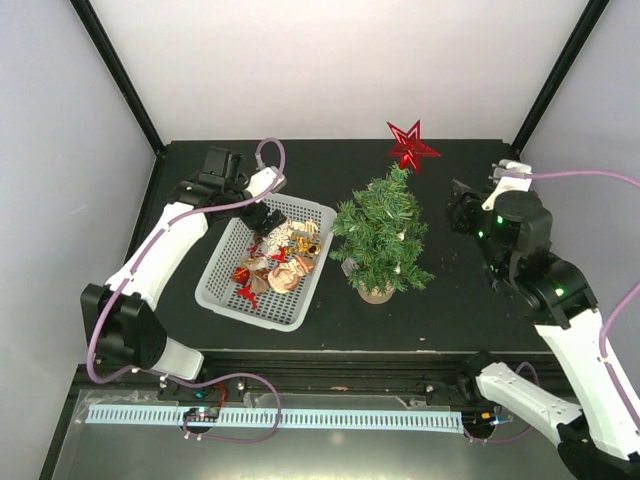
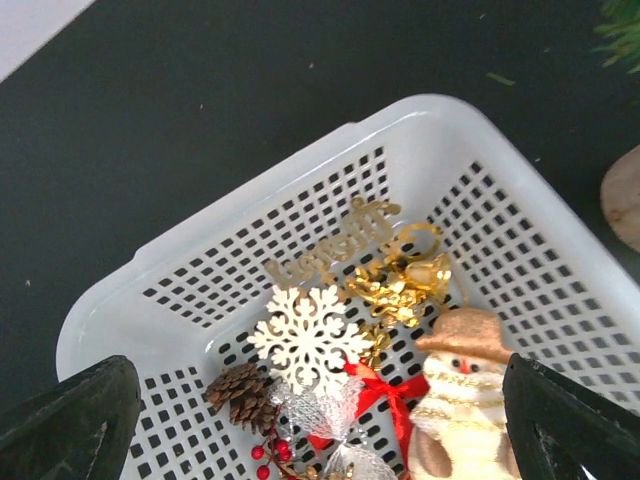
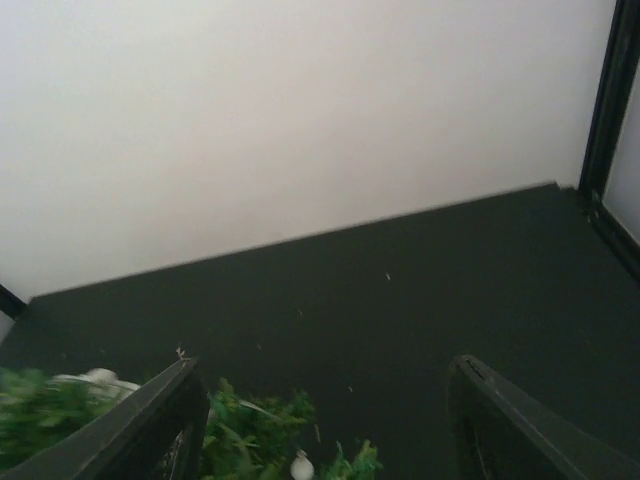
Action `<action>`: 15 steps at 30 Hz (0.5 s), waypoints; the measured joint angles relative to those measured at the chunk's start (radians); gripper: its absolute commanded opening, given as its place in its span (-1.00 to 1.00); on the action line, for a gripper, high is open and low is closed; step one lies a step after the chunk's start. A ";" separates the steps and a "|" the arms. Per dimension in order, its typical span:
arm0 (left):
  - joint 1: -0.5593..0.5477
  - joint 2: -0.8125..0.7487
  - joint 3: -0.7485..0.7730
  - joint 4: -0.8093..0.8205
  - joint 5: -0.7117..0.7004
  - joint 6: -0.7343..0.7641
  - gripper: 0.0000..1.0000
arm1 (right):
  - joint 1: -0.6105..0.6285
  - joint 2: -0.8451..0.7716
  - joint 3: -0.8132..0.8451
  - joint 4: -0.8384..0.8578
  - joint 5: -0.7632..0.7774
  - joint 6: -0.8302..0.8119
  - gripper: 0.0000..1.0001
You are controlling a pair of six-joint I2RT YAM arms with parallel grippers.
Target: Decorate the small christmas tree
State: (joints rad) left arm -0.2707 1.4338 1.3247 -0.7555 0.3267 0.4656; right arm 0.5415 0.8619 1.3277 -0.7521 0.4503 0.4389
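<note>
The small christmas tree [image 1: 382, 235] stands upright at the table's middle on its tan base [image 1: 376, 292], with a red star [image 1: 411, 146] at its top. Left of it, the white mesh basket [image 1: 228, 290] holds ornaments. My left gripper [image 1: 262, 222] hangs open over the basket's far end. Between its fingers I see a white snowflake [image 2: 308, 335], a pinecone [image 2: 240, 395], a red bow [image 2: 385, 390], a gold piece [image 2: 400, 285] and a snowman [image 2: 462, 400]. My right gripper [image 1: 458, 215] is open and holds nothing, just right of the tree's upper branches [image 3: 250, 440].
White walls close the table's back and sides, with black frame posts [image 1: 120, 70] in the corners. The tree's base [image 2: 625, 195] sits close beside the basket's right rim [image 2: 560, 170]. Bare dark tabletop [image 3: 400, 290] lies behind the tree.
</note>
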 measured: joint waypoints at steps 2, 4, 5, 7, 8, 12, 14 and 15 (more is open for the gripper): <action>0.000 0.037 0.003 0.014 -0.022 0.004 0.84 | -0.058 0.002 -0.061 0.018 -0.056 0.016 0.29; 0.000 0.080 0.013 0.016 -0.039 0.008 0.71 | -0.146 0.005 -0.129 0.037 -0.140 0.035 0.27; 0.000 0.105 0.019 0.020 -0.047 0.011 0.63 | -0.190 0.008 -0.166 0.047 -0.174 0.045 0.27; 0.000 0.159 0.037 0.023 -0.064 0.017 0.51 | -0.246 0.015 -0.233 0.056 -0.230 0.066 0.27; 0.000 0.181 0.046 0.021 -0.071 0.020 0.46 | -0.257 0.018 -0.256 0.058 -0.249 0.074 0.27; 0.000 0.291 0.108 0.007 -0.097 0.032 0.33 | -0.285 0.024 -0.324 0.085 -0.333 0.108 0.27; -0.003 0.336 0.121 0.008 -0.117 0.032 0.21 | -0.301 0.027 -0.350 0.100 -0.366 0.122 0.27; -0.006 0.351 0.119 0.008 -0.130 0.028 0.20 | -0.304 0.029 -0.359 0.106 -0.375 0.127 0.27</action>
State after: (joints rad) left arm -0.2764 1.7844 1.4433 -0.7479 0.1967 0.4938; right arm 0.2371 0.8913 0.9688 -0.6464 0.0750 0.5663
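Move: The white snowflake in the basket lies about 8 cm ahead of the left hand, 3 cm to its right and some 15 cm below. The pinecone sits 5 cm left of the snowflake, the gold bells 7 cm right of it and 2 cm nearer, the snowman 5 cm right and 9 cm nearer. From the right hand the snowflake is some 14 cm ahead, 37 cm left and 34 cm lower. Left hand sinks 10 cm and goes forward towards the snowflake, fingers partly closing; right hand lowers some 15 cm. ##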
